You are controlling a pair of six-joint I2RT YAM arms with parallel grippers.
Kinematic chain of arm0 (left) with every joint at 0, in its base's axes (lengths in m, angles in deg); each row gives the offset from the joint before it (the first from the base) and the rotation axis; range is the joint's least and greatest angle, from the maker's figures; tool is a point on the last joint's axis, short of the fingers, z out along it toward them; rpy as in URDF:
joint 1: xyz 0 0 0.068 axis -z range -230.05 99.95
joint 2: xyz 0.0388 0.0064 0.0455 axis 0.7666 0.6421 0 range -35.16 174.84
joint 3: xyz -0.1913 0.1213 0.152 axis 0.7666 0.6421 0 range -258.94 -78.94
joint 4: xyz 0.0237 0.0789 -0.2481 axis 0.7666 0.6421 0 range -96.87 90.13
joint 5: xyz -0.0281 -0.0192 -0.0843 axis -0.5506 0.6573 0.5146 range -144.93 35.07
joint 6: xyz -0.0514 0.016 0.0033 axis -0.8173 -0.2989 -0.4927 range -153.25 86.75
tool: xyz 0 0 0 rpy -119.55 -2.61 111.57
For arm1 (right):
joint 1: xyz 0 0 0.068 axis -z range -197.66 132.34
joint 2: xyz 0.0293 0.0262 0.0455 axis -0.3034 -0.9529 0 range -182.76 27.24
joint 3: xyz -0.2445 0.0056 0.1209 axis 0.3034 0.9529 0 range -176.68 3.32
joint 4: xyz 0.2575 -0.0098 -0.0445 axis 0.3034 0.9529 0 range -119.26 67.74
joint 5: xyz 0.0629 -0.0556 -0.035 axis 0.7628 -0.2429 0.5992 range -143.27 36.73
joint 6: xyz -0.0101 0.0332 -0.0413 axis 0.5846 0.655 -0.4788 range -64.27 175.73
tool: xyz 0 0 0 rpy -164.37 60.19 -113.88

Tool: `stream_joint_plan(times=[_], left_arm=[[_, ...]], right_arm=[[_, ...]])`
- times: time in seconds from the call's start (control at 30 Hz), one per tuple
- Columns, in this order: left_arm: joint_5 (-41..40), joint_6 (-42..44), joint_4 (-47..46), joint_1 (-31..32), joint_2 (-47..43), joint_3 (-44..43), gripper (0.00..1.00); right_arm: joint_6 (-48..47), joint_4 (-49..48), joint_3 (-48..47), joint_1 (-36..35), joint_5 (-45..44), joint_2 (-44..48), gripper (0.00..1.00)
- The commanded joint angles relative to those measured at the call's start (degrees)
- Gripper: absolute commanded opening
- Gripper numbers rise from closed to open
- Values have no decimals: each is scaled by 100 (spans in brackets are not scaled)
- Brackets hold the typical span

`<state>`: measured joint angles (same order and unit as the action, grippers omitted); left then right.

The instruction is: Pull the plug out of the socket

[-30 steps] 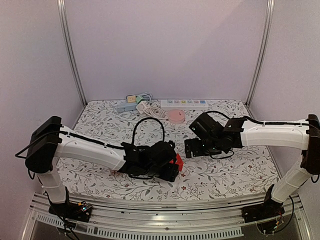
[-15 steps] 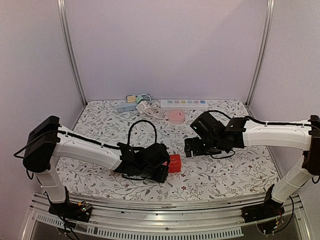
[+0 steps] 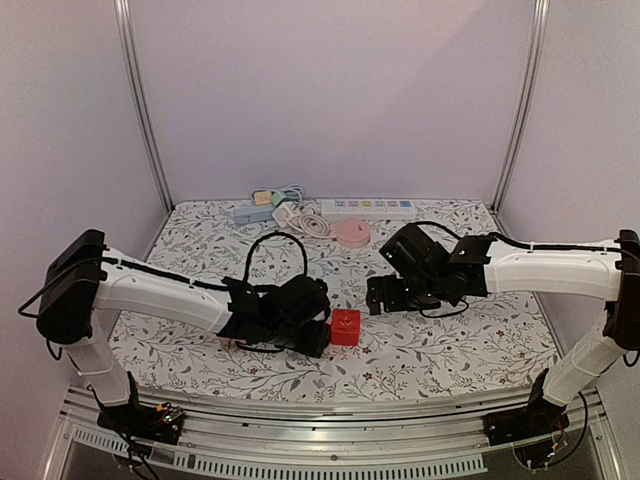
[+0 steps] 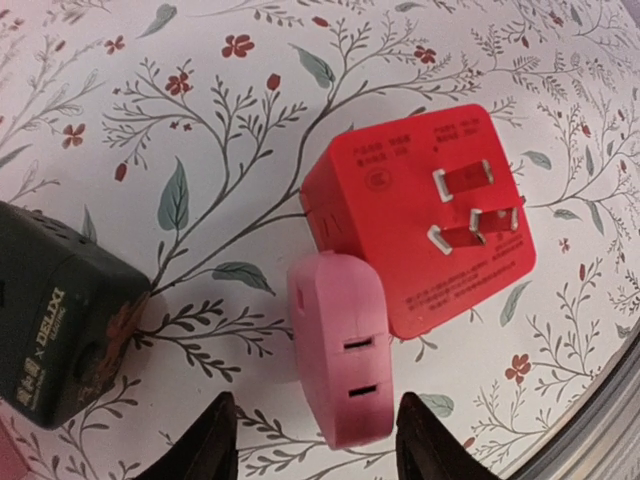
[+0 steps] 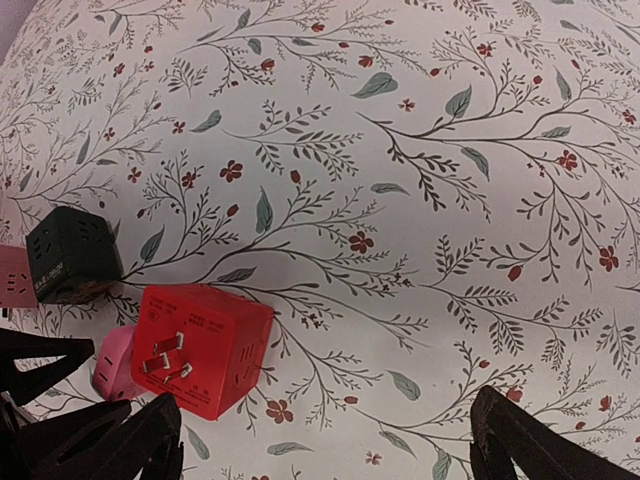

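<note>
A red cube socket [image 4: 420, 215] lies on the floral table with its metal prongs up. A pink plug [image 4: 340, 345] sticks out of its side, toward my left gripper [image 4: 315, 445]. That gripper is open, one finger on each side of the plug's end, with a gap on both sides. In the top view the red socket [image 3: 344, 326] sits just right of the left gripper [image 3: 318, 335]. My right gripper [image 3: 385, 297] hangs open, up and to the right of it. Its own view shows the socket [image 5: 200, 345] and the plug [image 5: 115, 362] at lower left.
A black cube adapter [image 4: 50, 320] sits left of the plug, also visible as the black cube [image 5: 70, 255]. At the back lie a white power strip [image 3: 365, 207], a pink round object [image 3: 351, 232] and small adapters with cords [image 3: 275, 205]. A black cable [image 3: 275, 250] loops over the left arm.
The left arm has drawn back to the left, so the red socket now shows clear of the gripper, and the left jaws have narrowed. The right arm has hardly moved.
</note>
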<state>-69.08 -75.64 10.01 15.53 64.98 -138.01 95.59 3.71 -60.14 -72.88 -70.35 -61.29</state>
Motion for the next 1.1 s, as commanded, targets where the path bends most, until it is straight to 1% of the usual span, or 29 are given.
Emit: stream_joint_plan(times=[0.0,0.07,0.13,0.17,0.33,0.43,0.57,0.7,0.77,0.8,0.93,1.07], left_arm=[[309,444,-269,-63,132,-150,52],[352,534,-210,-72,272,-307,49],[345,564,-108,-72,363,-415,42],[331,559,-53,-72,372,-435,40],[207,468,109,-100,376,-364,38],[254,388,211,-124,415,-334,34],[292,387,204,-125,350,-261,22],[396,495,212,-125,197,-237,7],[509,592,243,-125,100,-249,2],[567,622,283,-120,45,-266,0],[885,725,524,-140,-100,-372,0],[1125,669,777,-179,-190,-468,0]], right_arm=[[31,-94,-63,-2,88,-122,99],[32,-107,-71,-6,126,-167,99],[31,-116,-76,-5,143,-188,99],[23,-115,-73,-5,144,-190,99],[-1,-112,-44,-6,126,-156,99],[-14,-112,-45,-5,126,-139,99],[-30,-126,-61,-2,183,-146,99],[-22,-154,-73,1,363,-181,99],[11,-154,-84,-3,510,-161,99],[21,-158,-83,-1,598,-148,99],[113,-104,-38,-34,848,-50,99],[134,20,-2,-273,874,58,98]])
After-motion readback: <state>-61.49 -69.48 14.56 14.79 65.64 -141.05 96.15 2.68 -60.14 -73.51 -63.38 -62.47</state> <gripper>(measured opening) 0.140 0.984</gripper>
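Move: The slim pink plug sits just off the left hand's open fingertips, about 2 cm to the right, 1 cm ahead and 2 cm below. The red adapter stands against it, some 6 cm right of that hand and 3 cm ahead; the dark green block is roughly 7 cm ahead and 5 cm left, both slightly below. From the right hand, the plug lies about 11 cm left, 5 cm back and 9 cm lower. The pink plug's near end is pinched by the left hand, which shifts about 2 cm right, eases back left 1 cm and dips slightly as its half-open fingers close, then draws the plug about 1.5 cm back, turning a little clockwise. The right hand, wide open, sinks 1 cm and then moves some 2 cm left and 1.5 cm back towards the red adapter, without touching it. ##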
